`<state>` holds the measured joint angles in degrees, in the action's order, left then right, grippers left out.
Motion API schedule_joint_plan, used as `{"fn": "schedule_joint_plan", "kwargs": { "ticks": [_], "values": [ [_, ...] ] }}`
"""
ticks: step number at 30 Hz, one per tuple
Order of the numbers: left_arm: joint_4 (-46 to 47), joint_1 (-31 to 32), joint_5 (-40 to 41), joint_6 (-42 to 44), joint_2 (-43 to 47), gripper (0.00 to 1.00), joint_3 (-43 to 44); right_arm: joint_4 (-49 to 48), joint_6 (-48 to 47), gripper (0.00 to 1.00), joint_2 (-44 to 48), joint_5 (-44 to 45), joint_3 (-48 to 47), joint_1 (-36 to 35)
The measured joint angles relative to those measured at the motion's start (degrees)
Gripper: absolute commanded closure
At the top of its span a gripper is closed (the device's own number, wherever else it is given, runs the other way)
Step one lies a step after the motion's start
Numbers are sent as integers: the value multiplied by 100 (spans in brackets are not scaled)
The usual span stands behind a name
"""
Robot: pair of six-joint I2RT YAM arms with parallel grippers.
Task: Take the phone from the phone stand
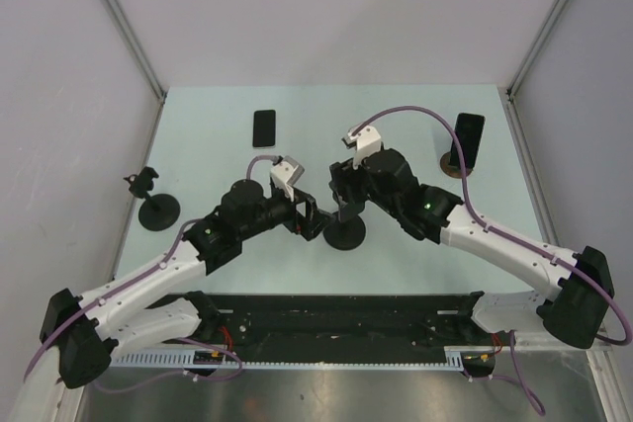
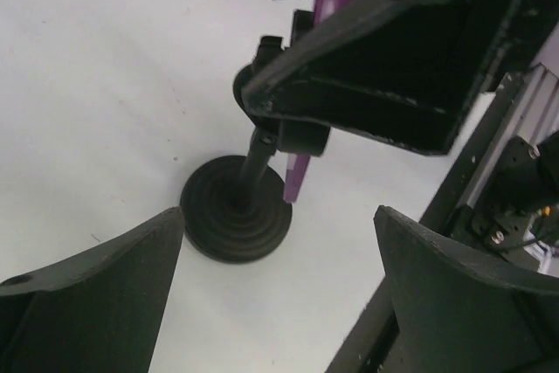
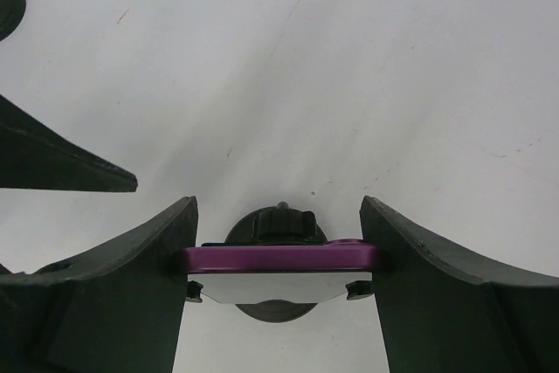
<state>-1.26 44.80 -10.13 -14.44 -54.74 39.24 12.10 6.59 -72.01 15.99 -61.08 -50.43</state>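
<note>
A purple phone (image 3: 279, 258) sits edge-up in the clamp of a black phone stand (image 1: 344, 234) at the middle of the table. My right gripper (image 3: 279, 255) is shut on the phone, one finger pressed against each of its long sides. The stand's knob (image 3: 281, 223) and round base show behind and below the phone. My left gripper (image 2: 279, 242) stands open high over the table, just short of the stand, with nothing between its fingers. The phone's lower corner (image 2: 297, 176) hangs beside the stand's post.
A black phone (image 1: 263, 128) lies flat at the back of the table. Another dark phone (image 1: 468, 138) stands on a brown-based stand at the back right. An empty black stand (image 1: 156, 207) is at the left. A black rail (image 1: 336, 318) runs along the near edge.
</note>
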Motion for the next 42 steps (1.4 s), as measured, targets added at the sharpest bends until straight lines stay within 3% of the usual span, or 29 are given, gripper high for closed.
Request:
{"fn": "schedule_joint_plan", "kwargs": {
  "ticks": [9, 15, 21, 24, 25, 30, 42],
  "values": [
    [896, 111, 249, -168, -199, 15, -330, -160, 109, 100, -4, 7, 70, -177],
    [1180, 271, 356, -210, -365, 29, -330, -282, 129, 100, -20, 42, 127, -299],
    [1309, 304, 581, -221, -444, 52, -341, -323, 136, 100, -26, 111, 129, -363],
    [1362, 310, 590, -295, -452, 71, -367, -339, 140, 100, -31, 162, 131, -415],
    [1384, 330, 592, -321, -452, 81, -369, -345, 142, 100, -31, 175, 133, -424],
    [1451, 361, 592, -358, -450, 99, -396, -398, 173, 100, -31, 271, 162, -446],
    [1648, 330, 361, -356, -334, 100, -601, -330, -85, 100, 61, -260, 197, -339]
  ]
}}
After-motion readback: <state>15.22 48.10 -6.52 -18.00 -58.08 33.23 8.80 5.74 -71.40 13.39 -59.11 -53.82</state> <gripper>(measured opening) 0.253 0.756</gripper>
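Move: The left hand, open, is about to take the phone stand's holder at its near edge, some 3 cm ahead of it and 5 cm to its right, at about its own height. The phone in the holder is centred 5 cm ahead and 8 cm right of that hand, and the stand's round base 7 cm ahead, 7 cm right and 12 cm lower. From the right hand, which already grips the phone, that holder edge lies roughly 2 cm back, 3 cm left and 3 cm down. The right hand keeps its grip on the sides of the phone and eases phone and stand together about 2.5 cm left and 2 cm back towards the left hand, turning slightly counter-clockwise at the end. Meanwhile the left hand edges about 2.5 cm to its right towards the holder and closes from wide open, its fingertips pinching the black holder just under the right hand's finger and stopping short of shut, then holding on there. ##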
